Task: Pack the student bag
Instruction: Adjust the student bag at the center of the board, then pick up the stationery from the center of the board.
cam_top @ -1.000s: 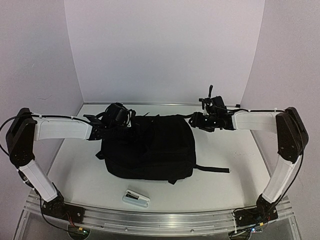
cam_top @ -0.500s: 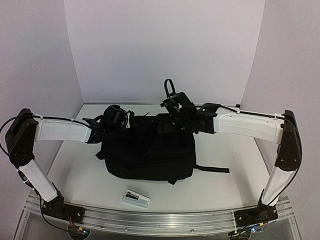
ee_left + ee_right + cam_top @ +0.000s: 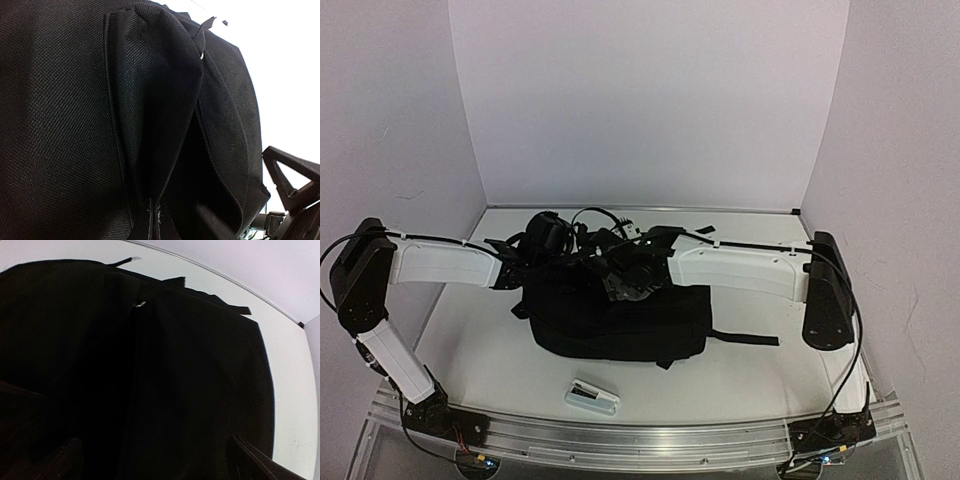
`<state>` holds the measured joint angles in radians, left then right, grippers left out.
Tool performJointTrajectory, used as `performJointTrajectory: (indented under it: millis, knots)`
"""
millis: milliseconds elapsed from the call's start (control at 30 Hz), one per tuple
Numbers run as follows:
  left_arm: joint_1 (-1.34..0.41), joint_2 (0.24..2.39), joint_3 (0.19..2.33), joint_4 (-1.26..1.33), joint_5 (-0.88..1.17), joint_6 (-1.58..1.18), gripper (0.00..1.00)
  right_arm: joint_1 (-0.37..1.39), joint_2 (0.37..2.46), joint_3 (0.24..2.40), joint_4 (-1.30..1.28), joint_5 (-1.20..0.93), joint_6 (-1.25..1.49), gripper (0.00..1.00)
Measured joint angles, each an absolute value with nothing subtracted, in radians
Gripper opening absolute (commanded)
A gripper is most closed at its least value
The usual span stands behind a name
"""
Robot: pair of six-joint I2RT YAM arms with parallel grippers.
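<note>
The student bag (image 3: 630,315), a large black fabric backpack, lies flat in the middle of the table. My left gripper (image 3: 552,246) is at its far left top edge, shut on a fold of the bag's fabric (image 3: 150,125). That fold is lifted, and a dark zipper opening (image 3: 200,165) gapes beside it. My right gripper (image 3: 620,272) hangs over the bag's top, close to the left one. In the right wrist view its fingers (image 3: 255,460) stand wide apart over the black fabric (image 3: 190,365), holding nothing.
A small white and dark flat item (image 3: 592,397) lies near the front edge, ahead of the bag. A black strap (image 3: 745,338) trails from the bag to the right. White walls close the table (image 3: 770,370) at back and sides.
The right arm swung left from the table's back right to over the bag's top, its jaws opening wider. The left gripper kept its hold and place.
</note>
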<state>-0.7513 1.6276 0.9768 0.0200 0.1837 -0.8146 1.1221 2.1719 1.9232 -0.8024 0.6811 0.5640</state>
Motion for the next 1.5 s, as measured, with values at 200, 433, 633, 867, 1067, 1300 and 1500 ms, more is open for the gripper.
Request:
performJointTrajectory:
  millis: [200, 433, 633, 867, 1067, 1300, 1500]
  knots:
    - [-0.751, 1.628, 0.973, 0.028, 0.183, -0.820, 0.00, 1.122, 2.207, 2.016, -0.965, 0.793, 0.629, 0.91]
    - [-0.751, 1.628, 0.973, 0.027, 0.182, -0.820, 0.00, 1.123, 2.198, 2.057, -1.038, 0.875, 0.682, 0.52]
    - [-0.752, 1.628, 0.973, 0.027, 0.183, -0.821, 0.00, 1.123, 2.195, 2.041, -1.015, 0.867, 0.688, 0.08]
    - [-0.751, 1.628, 0.970, 0.027, 0.182, -0.839, 0.00, 1.123, 2.112, 1.944, -0.913, 0.830, 0.689, 0.00]
    - [-0.723, 1.574, 0.883, 0.098, 0.195, -0.902, 0.00, 1.122, 2.024, 1.898, -0.852, 0.786, 0.693, 0.00]
    - [-0.694, 1.546, 0.855, 0.111, 0.239, -0.905, 0.24, 1.102, 2.016, 1.797, -0.769, 0.759, 0.697, 0.00]
    - [-0.682, 1.519, 0.855, 0.090, 0.306, -0.781, 0.68, 1.078, 1.998, 1.731, -0.677, 0.726, 0.675, 0.00]
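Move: The right gripper is wide open over the bag's opening. The right zip edge lies about 3 cm to its right and 1 cm ahead, near fingertip height. The zip pull is some 8 cm ahead, 1 cm left and 4 cm lower. The left gripper still pinches the left lip of the opening right at its fingertips, with the right zip edge about 7 cm to its right, level fore-and-aft and slightly higher. Bring the right gripper about 3.5 cm right and as far up, close it fully on the right zip edge, then raise it another 4 cm and lower it again, keeping the pinch. During that lift, draw the left gripper about 2.5 cm left with its lip, then open the fingers roughly halfway to let go of it. ##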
